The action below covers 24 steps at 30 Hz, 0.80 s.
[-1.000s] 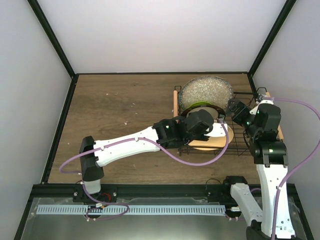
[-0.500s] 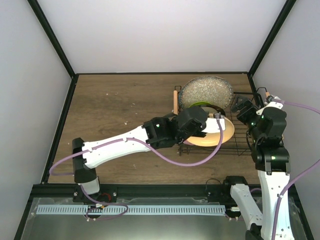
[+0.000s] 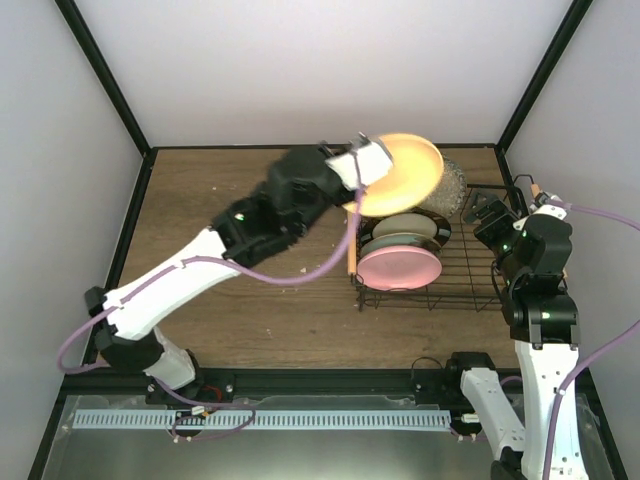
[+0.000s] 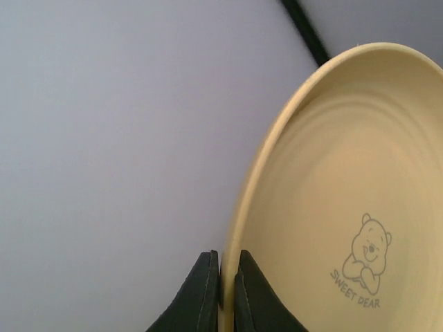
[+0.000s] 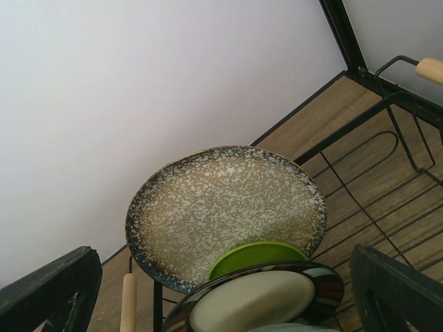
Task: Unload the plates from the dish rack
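Observation:
My left gripper [image 3: 366, 166] is shut on the rim of the pale orange plate [image 3: 403, 172] and holds it high above the back of the dish rack [image 3: 470, 292]. In the left wrist view my left gripper [image 4: 226, 277] pinches the plate's edge [image 4: 332, 180], which has a bear drawing. In the rack stand the speckled grey plate [image 5: 221, 204], the lime green plate [image 5: 255, 254], the cream plate with a dark rim [image 5: 256, 301] and, at the front, the pink plate [image 3: 399, 266]. My right gripper [image 3: 487, 215] is open and empty at the rack's right side, and the right wrist view shows it [image 5: 221, 277] facing the plates.
The rack's wooden rod handles run along its left side [image 3: 350, 215] and its right side [image 3: 535, 190]. White walls with black frame posts [image 3: 530, 90] close in the table. The rack's right half shows only bare wire [image 5: 387, 207].
My left arm has lifted the pale orange plate out of the rack's front slot, up and back. The pink plate now shows at the front. My right gripper has stayed in place over the last half second.

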Each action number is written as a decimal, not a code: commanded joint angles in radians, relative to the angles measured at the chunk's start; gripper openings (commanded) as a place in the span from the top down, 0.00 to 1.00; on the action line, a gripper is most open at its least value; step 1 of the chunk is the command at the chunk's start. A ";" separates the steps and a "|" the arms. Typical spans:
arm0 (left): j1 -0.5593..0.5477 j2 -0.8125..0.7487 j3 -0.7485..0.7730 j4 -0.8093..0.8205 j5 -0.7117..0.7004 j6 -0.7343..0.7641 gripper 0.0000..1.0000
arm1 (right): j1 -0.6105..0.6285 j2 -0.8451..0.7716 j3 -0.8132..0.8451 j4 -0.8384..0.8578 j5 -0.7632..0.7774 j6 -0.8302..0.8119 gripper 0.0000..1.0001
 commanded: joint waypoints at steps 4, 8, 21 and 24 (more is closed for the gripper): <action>0.376 -0.109 0.004 0.070 0.118 -0.344 0.96 | 0.010 0.000 -0.023 0.019 0.000 0.031 0.00; 0.679 -0.018 0.016 -0.077 0.373 -0.648 0.96 | 0.010 0.020 -0.021 0.024 -0.003 0.026 0.00; 1.064 0.396 -0.217 -0.024 1.118 -1.217 0.96 | 0.010 0.051 0.059 -0.047 0.027 0.002 0.00; 1.058 0.464 -0.205 -0.030 1.133 -1.217 0.96 | 0.010 0.046 0.077 -0.071 0.042 0.002 0.00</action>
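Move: The yellow plate already pinched in the left fingers goes to the bare far-left stretch of table, some 22 cm ahead of the left hand, 18 cm to its left and 45 cm below. From that hand, the pink plate in the rack stands about 8 cm back and 13 cm right, the speckled plate 15 cm ahead and 19 cm right, both some 32 cm down. From the right hand, the bare spot lies roughly 26 cm ahead, 47 cm left and 34 cm below. The yellow plate, still pinched by its rim, is swept fast by the left hand away from the rack: left and forward, first arcing up some 5 cm, then dropping steeply towards the bare far-left table, ending about 35 cm lower. The wrist turns through about 100 degrees, left side sinking and fingers tipping down; near the end the hand eases a few centimetres back and right. ##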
